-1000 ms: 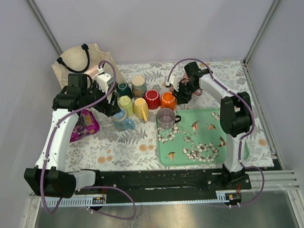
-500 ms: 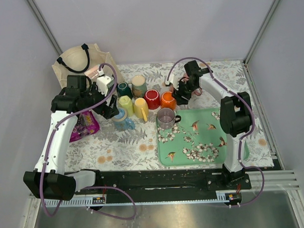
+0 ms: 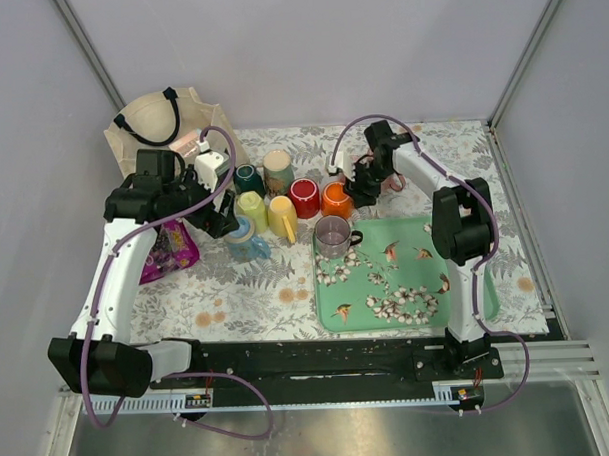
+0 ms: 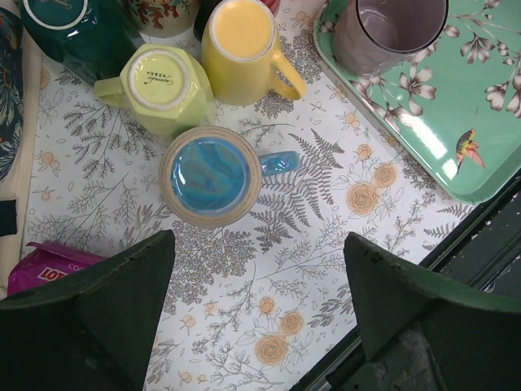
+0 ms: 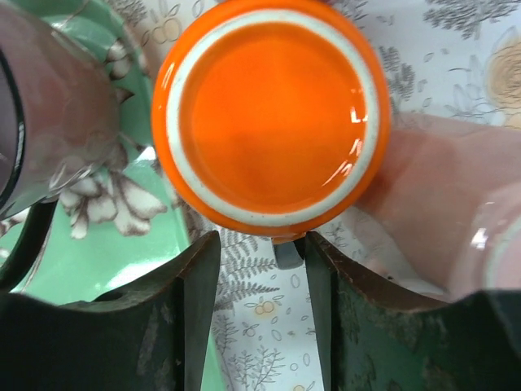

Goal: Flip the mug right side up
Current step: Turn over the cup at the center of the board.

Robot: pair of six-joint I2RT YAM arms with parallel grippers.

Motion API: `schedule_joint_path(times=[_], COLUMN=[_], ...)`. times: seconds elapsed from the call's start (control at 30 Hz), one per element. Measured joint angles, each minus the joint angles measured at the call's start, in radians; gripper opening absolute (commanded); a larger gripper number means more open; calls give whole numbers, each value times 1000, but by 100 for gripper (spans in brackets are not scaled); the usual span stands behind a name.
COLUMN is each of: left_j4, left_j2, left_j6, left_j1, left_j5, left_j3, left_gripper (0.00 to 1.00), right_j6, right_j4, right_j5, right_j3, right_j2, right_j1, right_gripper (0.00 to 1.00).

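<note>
An orange mug (image 3: pixel 336 199) stands upside down on the floral cloth, its pale-ringed base filling the right wrist view (image 5: pixel 273 114). My right gripper (image 3: pixel 359 189) is low beside it and open. Its fingers straddle the mug's handle stub (image 5: pixel 289 251), which lies against the right finger; the gripper's midpoint (image 5: pixel 260 240) is just below the mug. My left gripper (image 3: pixel 222 219) is open and empty, hovering above the cloth (image 4: pixel 259 244) near a blue mug (image 4: pixel 210 175).
A green tray (image 3: pixel 467 282) holds a clear glass mug (image 3: pixel 333 235). Red (image 3: pixel 304 197), yellow (image 3: pixel 282 217), lime (image 3: pixel 251 208), teal (image 3: pixel 248 178) and beige (image 3: pixel 278 169) mugs crowd left of the orange one. A pinkish cup (image 5: pixel 440 212) sits right of it. A tote bag (image 3: pixel 156 118) and purple packet (image 3: pixel 168 248) lie left.
My right gripper has shifted slightly left, closer in on the orange mug's handle. The left arm has wavered a little and stays above the blue mug.
</note>
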Motion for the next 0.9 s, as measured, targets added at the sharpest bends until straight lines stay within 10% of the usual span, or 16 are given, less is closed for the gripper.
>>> schedule_joint_path(times=[0.4, 0.73, 0.9], left_j4=[1, 4, 4], left_j2=[3, 0, 0], left_j6=[-3, -4, -3], left_j1=[0, 0, 0], left_j5=[3, 6, 14], left_j3=[0, -10, -11], left_gripper=[87, 87, 86], right_j6=[11, 93, 137], right_j4=[-71, -18, -11], right_j5=[-5, 42, 55], right_j3=[-37, -23, -24], right_j2=[-1, 14, 11], right_j1=[2, 19, 21], right_gripper=[49, 0, 0])
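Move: The right hand hangs half open by the handle of the orange mug, which stands upside down. That mug's middle lies about 6 cm to the hand's left, level with it fore and aft, some 3 cm below. From the same hand, the grey mug is roughly 9 cm back and 7 cm left, the small pink mug about 7 cm forward and 1 cm left, and the red mug 1 cm forward and 15 cm left. From the left hand, the orange mug lies about 7 cm forward, 26 cm right and 19 cm below. The right hand draws back about 3 cm while sinking some 1.5 cm beside the right side of the orange mug, its fingertips swinging slightly back towards the base. It then eases a bit over 1 cm forward again at that lower height, turning some 5 degrees clockwise, while the half-open fingers close and come to pinch the mug's handle, stopping short of fully shut. ##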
